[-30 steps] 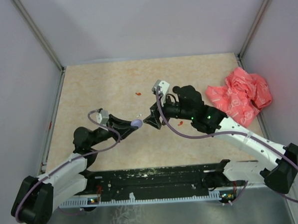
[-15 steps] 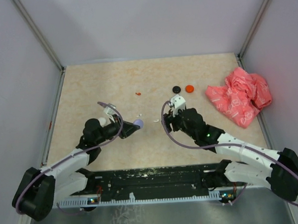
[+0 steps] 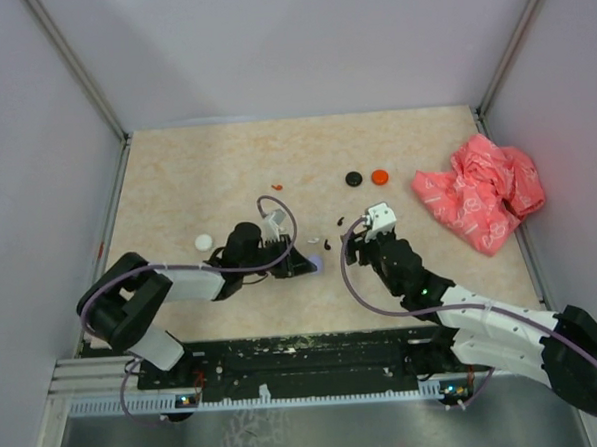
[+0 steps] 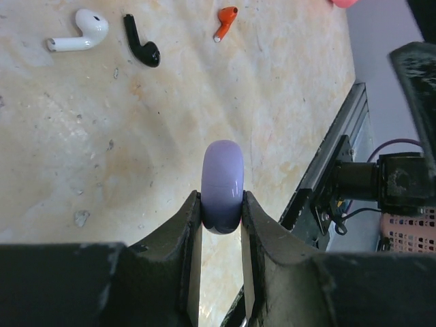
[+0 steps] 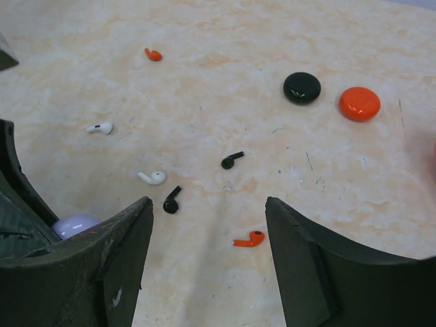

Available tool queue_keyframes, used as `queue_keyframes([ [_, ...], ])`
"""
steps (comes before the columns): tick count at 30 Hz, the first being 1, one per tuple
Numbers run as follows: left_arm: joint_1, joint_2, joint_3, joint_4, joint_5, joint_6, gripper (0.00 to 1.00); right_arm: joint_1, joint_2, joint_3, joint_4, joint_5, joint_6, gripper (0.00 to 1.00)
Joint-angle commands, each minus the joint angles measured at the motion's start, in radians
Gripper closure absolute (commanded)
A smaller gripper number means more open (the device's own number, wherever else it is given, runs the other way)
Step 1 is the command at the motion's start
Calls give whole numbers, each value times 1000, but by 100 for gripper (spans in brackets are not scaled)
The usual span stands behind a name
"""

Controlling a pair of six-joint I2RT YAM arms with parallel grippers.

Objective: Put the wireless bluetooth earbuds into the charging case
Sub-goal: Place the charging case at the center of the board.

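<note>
My left gripper (image 4: 221, 211) is shut on a lilac round charging case (image 4: 223, 185), held on edge just above the table; in the top view the left gripper (image 3: 306, 266) is at mid-table. Ahead of it lie a white earbud (image 4: 82, 34), a black earbud (image 4: 142, 42) and an orange earbud (image 4: 225, 20). My right gripper (image 5: 208, 225) stands open, well above the table, with an orange earbud (image 5: 248, 240) lying on the table below its fingers. Beyond it lie two black earbuds (image 5: 172, 200) (image 5: 232, 160) and two white ones (image 5: 152, 178) (image 5: 99, 127).
A black disc (image 3: 353, 179) and an orange disc (image 3: 379, 176) lie at the back centre, a white disc (image 3: 203, 242) at the left. Another orange earbud (image 3: 277, 187) lies further back. A crumpled pink-red bag (image 3: 482, 192) fills the right side.
The left arm has swung right and down to mid-table with the lilac case still held. The right arm has moved right and down, uncovering the orange disc and black earbuds.
</note>
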Motion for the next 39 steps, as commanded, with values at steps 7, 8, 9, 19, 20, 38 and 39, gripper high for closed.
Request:
queue_keyframes([
  [7, -68, 129, 103, -172, -111, -50, 76, -10, -23, -30, 158, 73, -22, 34],
  [8, -75, 133, 112, -197, -123, -41, 75, -10, -23, -33, 164, 73, -23, 33],
  [9, -80, 137, 121, -222, -137, -31, 74, -10, -20, -38, 169, 74, -23, 34],
  [19, -98, 53, 154, -415, -289, 32, 45, -10, -19, -48, 180, 84, -21, 34],
  [20, -100, 42, 153, -433, -306, 36, 40, -10, -19, -48, 180, 83, -21, 34],
  [38, -98, -322, 166, -879, -734, 57, 0, -10, -23, -49, 174, 88, -18, 34],
  [39, -98, -336, 177, -924, -767, 57, 0, -10, -23, -49, 175, 87, -17, 34],
])
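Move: My left hand already holds the charging case low over the board. Its resting spot lies about 5 cm below, 1 cm back and 1 cm to the right. On the table some 6 cm down, the white earbud is about 6 cm ahead and 2 cm right, and the black earbud 5 cm ahead and 5 cm right. From my right hand, that spot is roughly 5 cm back, 10 cm left and 13 cm down. I lower the pinched charging case about 4.5 cm onto the bare board on the near side of the white and black earbuds, easing slightly right. Then I open my left fingers wide, let go, and draw that hand off to the left some 9 cm and up about 5 cm, tipping the fingers farther down and swinging them counter-clockwise. ##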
